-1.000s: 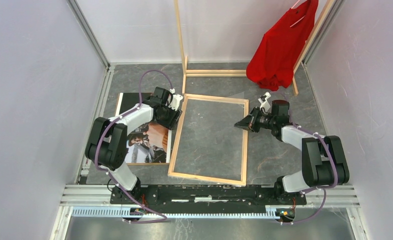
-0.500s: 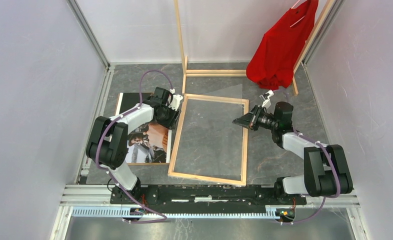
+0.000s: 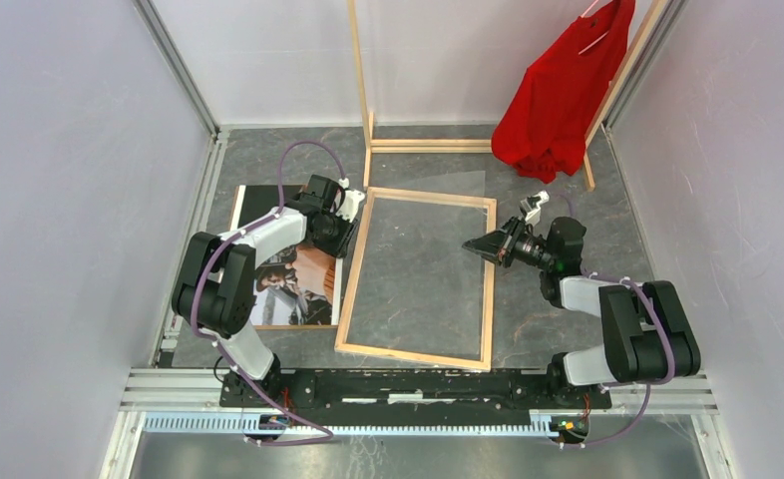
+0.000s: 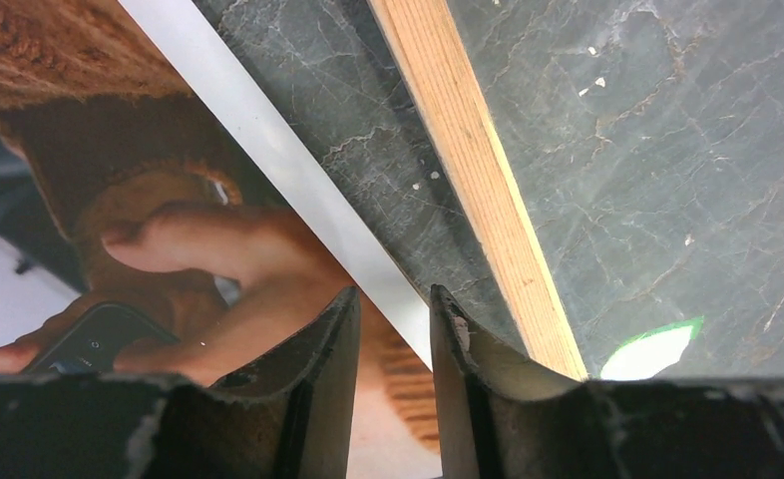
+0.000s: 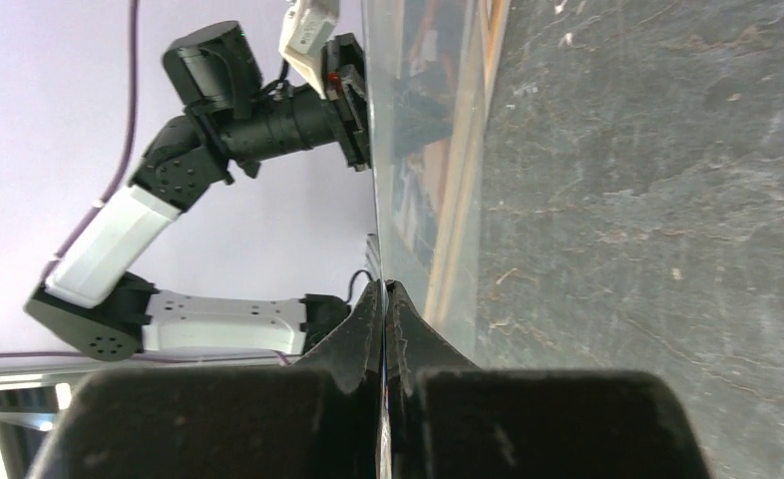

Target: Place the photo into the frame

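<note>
The photo (image 3: 293,284) lies face up on the table's left side; it also shows in the left wrist view (image 4: 198,230). The frame (image 3: 408,354) lies flat beside it, light wood side up, its left rail in the left wrist view (image 4: 478,170). My left gripper (image 3: 340,235) hovers over the photo's right white border, jaws a little apart (image 4: 393,304). My right gripper (image 3: 480,246) is shut on the right edge of a clear pane (image 3: 428,249), holding that edge tilted up above the frame. The pane runs edge-on from the fingers in the right wrist view (image 5: 423,120).
A tall wooden clothes rack (image 3: 360,90) with a red shirt (image 3: 563,90) stands at the back. Grey walls close in left and right. A green-edged white reflection shows on the clear pane inside the frame.
My right gripper has lifted the pane's right edge higher, so its far corner stands above the frame. The left arm has not moved.
</note>
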Robot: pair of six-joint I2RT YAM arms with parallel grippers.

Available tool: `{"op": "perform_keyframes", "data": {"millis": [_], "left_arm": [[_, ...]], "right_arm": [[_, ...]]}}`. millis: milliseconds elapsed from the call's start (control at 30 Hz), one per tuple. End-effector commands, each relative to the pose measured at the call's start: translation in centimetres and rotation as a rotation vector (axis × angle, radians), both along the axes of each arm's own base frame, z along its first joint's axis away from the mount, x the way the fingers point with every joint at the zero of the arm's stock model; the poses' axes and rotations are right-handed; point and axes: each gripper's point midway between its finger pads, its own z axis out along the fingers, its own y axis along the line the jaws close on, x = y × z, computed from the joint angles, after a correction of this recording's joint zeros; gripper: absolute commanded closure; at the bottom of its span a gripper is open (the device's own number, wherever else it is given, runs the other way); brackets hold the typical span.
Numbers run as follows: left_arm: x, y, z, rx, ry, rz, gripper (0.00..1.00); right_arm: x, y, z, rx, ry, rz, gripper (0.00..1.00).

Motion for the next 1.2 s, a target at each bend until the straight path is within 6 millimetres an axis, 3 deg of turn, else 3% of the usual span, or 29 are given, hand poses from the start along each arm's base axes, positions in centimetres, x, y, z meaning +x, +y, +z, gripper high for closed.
{"op": "perform_keyframes", "data": {"millis": [0, 233, 467, 633, 833, 1000, 1167], "left_arm": [[0.3, -0.2, 0.4, -0.011, -0.016, 0.008, 0.62], [1.1, -0.2, 3.3, -0.069, -0.041, 0.024, 0.63], [3.9, 3.2, 7.3, -0.125, -0.114, 0.113, 0.64], [4.0, 5.7, 6.9, -0.126, -0.102, 0.162, 0.64], [3.8, 6.7, 6.6, -0.117, -0.098, 0.181, 0.64], [3.5, 6.8, 6.2, -0.112, -0.094, 0.183, 0.64], [3.6, 6.8, 6.4, -0.115, -0.099, 0.186, 0.64]], "right_arm": [[0.0, 1.1, 3.9, 0.102, -0.088, 0.028, 1.00], [-0.4, 2.9, 7.3, 0.166, -0.110, 0.045, 1.00], [-0.4, 3.0, 11.8, 0.218, -0.171, 0.041, 1.00], [-0.5, 3.1, 12.6, 0.206, -0.190, 0.048, 1.00], [-0.6, 3.1, 10.2, 0.207, -0.134, 0.044, 1.00], [-0.3, 3.4, 11.5, 0.265, -0.140, 0.049, 1.00], [0.3, 5.2, 13.3, 0.248, -0.170, 0.084, 1.00]]}}
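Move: Over the far right part of the frame, the right hand holds the clear sheet by its right-hand edge; the frame's middle lies about 6 cm back, 8 cm left and 12 cm below. From that hand the photo's middle is some 38 cm left, 2 cm back and 12 cm down. From the empty left hand, the photo's middle is roughly 12 cm left and level fore and aft, the frame's 18 cm right and 5 cm back, both about 2 cm below. Lifting the clear sheet higher over the frame, the right hand climbs about 11 cm, dips a little and ends 9 cm up and 4 cm farther left, its left side rolling up a little over 10 degrees, fingers still shut on the edge. The left hand leaves the frame's left rail, going 7 cm left, 5 cm up and 4 cm forward over the photo with fingers part open, turning slightly counter-clockwise. ##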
